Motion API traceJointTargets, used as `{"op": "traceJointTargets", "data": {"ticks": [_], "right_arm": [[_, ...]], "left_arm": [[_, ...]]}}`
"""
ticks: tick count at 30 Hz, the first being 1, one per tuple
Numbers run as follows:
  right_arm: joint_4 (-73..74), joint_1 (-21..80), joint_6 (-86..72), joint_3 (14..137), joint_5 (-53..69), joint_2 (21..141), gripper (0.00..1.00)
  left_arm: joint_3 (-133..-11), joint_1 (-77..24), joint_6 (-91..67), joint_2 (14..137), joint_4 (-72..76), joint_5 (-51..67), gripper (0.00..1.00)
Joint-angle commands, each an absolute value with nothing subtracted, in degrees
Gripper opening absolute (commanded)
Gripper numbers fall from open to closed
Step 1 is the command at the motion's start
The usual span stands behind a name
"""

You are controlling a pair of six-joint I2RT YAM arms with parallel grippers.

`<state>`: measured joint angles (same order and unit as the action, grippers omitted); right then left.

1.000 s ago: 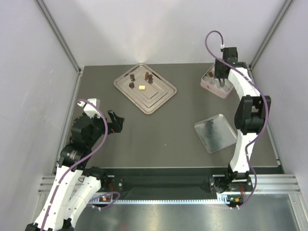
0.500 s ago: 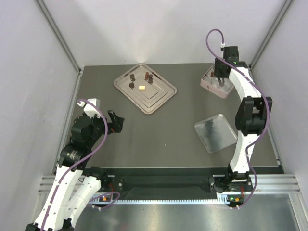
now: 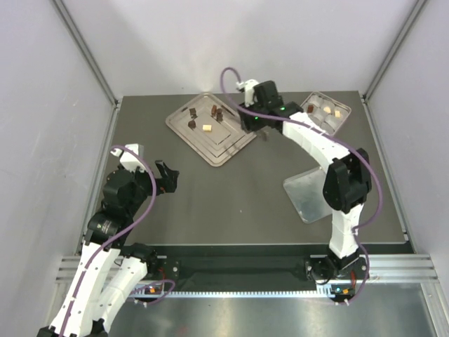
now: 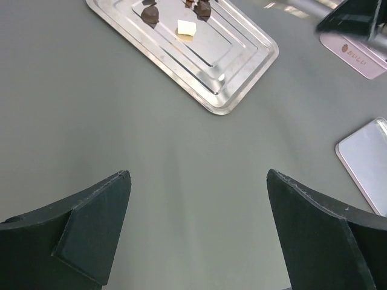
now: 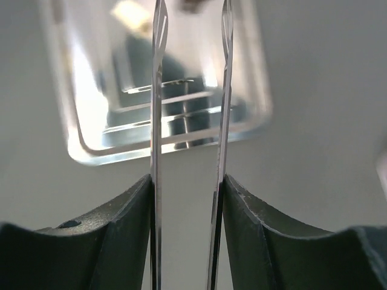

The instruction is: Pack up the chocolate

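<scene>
Several chocolate pieces lie on the silver tray (image 3: 235, 144) at the back: dark ones (image 3: 191, 124) and a cream one (image 3: 207, 128). The left wrist view shows the cream piece (image 4: 186, 28) and a dark piece (image 4: 149, 13). More chocolate (image 3: 327, 109) sits in the pink box (image 3: 309, 105) at the back right. My right gripper (image 3: 257, 123) hovers at the tray's right corner, shut on thin metal tweezers (image 5: 158, 90) whose blades stand apart with nothing between them. From the right wrist, the gripper (image 5: 187, 181) points at the tray rim (image 5: 163, 142). My left gripper (image 3: 170, 177) (image 4: 198, 175) is open over bare table.
A flat silver lid (image 3: 313, 193) lies on the table at the right, to the left of the right arm's upright links. The pink box's edge (image 4: 357, 54) and the lid (image 4: 366, 157) show in the left wrist view. Grey walls close in the table on three sides.
My right arm has swung left from over the pink box to the tray's right corner, uncovering the box and its pieces. The left arm has not moved.
</scene>
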<state>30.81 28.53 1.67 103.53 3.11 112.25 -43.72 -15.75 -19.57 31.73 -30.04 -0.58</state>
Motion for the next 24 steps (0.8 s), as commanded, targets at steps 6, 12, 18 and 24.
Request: {"op": "traceJointTargets", "data": {"ticks": [6,12,18,24], "right_arm": [[23.7,33.7,10.8,103.0,9.1,115.5,0.50],[24.0,33.8,11.7,106.6,8.3,120.4,0.50],[23.8,34.0,12.0,107.9,9.3,123.7,0.50],[24.1,34.2,12.7,111.4,8.3,126.7,0.50]], "left_arm": [[-44.3,-15.7,-19.4,31.0,-27.4,-2.0,0.99],[-44.2,-15.7,-19.4,31.0,-27.3,-1.8,0.99],[-44.2,-15.7,-19.5,31.0,-27.2,-1.2,0.99],[-44.1,-15.7,-19.4,31.2,-27.1,-0.9,0.99]]}}
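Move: Some 14 cm to the right hand's left, 6 cm ahead and 18 cm below lies the yellow chocolate on the tray; this hand already holds the tongs. Its closest dark neighbour is about 6 cm farther left of it and 1 cm farther out, and a pair of brown chocolates sits 4 cm right of it and 6 cm beyond. From the left hand the yellow piece is roughly 28 cm ahead, 9 cm right and 24 cm down. Swinging left first, about 6 cm with a slight draw back, the right hand then sinks some 10 cm almost straight down over the tray and eases to a stop. The wrist turns about 15 degrees counter-clockwise, bringing the held tongs round with their tips apart, facing the yellow chocolate; the gripper keeps its hold. ##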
